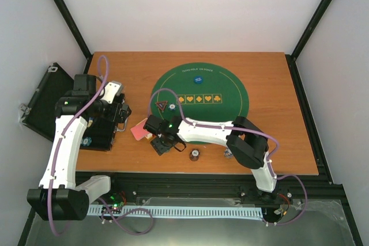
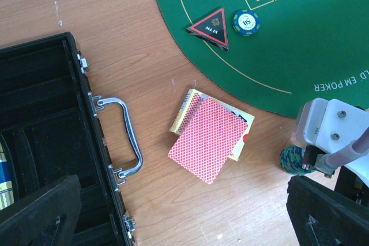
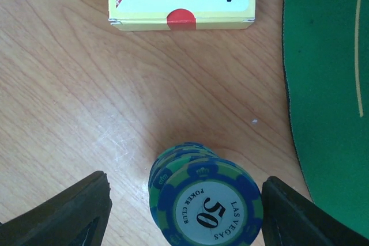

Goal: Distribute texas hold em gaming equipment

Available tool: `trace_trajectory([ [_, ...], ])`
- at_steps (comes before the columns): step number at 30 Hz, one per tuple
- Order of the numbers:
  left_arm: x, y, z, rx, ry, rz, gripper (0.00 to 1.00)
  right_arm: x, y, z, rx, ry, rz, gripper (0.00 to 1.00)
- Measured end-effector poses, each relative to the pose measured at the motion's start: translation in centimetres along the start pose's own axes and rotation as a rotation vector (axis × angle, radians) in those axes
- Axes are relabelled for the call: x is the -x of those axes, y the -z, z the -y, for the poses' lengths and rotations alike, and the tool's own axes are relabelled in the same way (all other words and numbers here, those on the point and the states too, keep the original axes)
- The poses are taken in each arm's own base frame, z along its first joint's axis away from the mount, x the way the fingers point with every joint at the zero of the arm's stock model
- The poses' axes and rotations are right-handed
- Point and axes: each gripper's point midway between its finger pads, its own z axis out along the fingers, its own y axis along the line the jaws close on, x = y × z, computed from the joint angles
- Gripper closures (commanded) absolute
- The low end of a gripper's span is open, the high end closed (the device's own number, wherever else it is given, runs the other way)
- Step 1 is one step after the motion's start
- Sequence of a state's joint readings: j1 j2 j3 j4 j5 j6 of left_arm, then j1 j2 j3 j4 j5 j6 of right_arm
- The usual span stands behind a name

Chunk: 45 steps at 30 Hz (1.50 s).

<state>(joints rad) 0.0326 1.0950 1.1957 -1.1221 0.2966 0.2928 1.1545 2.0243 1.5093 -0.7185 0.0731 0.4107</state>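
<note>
A stack of blue-and-green striped poker chips [image 3: 204, 203] stands on the wood just left of the green mat [image 3: 328, 84]. My right gripper [image 3: 187, 214] is open around the stack, one finger on each side; the left one stands clearly off it. Red-backed playing cards [image 2: 211, 135] lie on a yellow card box [image 3: 181, 10] just beyond the stack. On the mat lie the black red-edged triangle marker [image 2: 210, 27], a single chip [image 2: 246, 22] and a blue button disc [image 1: 198, 79]. My left gripper [image 2: 184, 223] hangs open and empty above the wood, between the case and the cards.
The black hinged case [image 2: 46, 131] lies open at the left, its metal handle [image 2: 130, 136] pointing toward the cards. Another small chip stack [image 1: 195, 155] stands near the table's front edge. The right arm [image 1: 207, 131] lies across the front of the mat.
</note>
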Motion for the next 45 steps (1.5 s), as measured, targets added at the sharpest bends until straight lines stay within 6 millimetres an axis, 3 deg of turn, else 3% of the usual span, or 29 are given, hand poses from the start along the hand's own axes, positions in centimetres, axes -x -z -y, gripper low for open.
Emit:
trace_trajectory([
  [23, 0.1, 0.1, 0.0, 0.0, 0.0, 0.002, 0.0, 0.2, -0.2, 0.5, -0.017, -0.004, 0.008, 0.75],
  [30, 0.1, 0.1, 0.0, 0.002, -0.001, 0.003, 0.0, 0.5, 0.2, 1.1, -0.019, -0.015, 0.011, 0.77],
  [34, 0.1, 0.0, -0.1, 0.004, 0.0, 0.002, 0.0, 1.4, 1.7, 1.4, -0.013, -0.022, 0.031, 0.77],
  [40, 0.2, -0.4, -0.4, 0.011, 0.002, -0.006, 0.0, 5.0, 5.9, 1.9, 0.011, -0.032, 0.126, 0.77],
  [43, 0.3, -0.5, -0.5, 0.017, 0.0, -0.002, 0.0, 6.8, 7.8, 3.3, 0.009, -0.048, 0.17, 0.77],
  [45, 0.3, -0.6, -0.6, 0.017, 0.0, -0.002, 0.0, 7.9, 8.9, 5.2, -0.004, -0.074, 0.194, 0.77],
])
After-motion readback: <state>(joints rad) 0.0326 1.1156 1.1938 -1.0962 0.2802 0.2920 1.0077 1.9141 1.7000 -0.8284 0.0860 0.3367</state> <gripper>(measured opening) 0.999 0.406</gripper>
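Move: The green-and-blue 50 chip stack stands right between the right hand's open fingers, its middle roughly 2 cm below them. From that hand the card decks lie about 6 cm ahead and 8 cm left, the brown chip stack some 4 cm back and 12 cm right, and the already placed 50 chip about 15 cm ahead and 3 cm right. From the left hand the 50 stack is roughly 7 cm back, 19 cm right and 20 cm below. Staying low over the stack, the right hand closes its fingers about the rim of the topmost 50 chips and pinches them. Keeping that hold, it lifts straight up at first and then swings forward over the green mat, gaining some 10 cm in height and about 7 cm forward, with the wrist tilting roughly 10 degrees. ##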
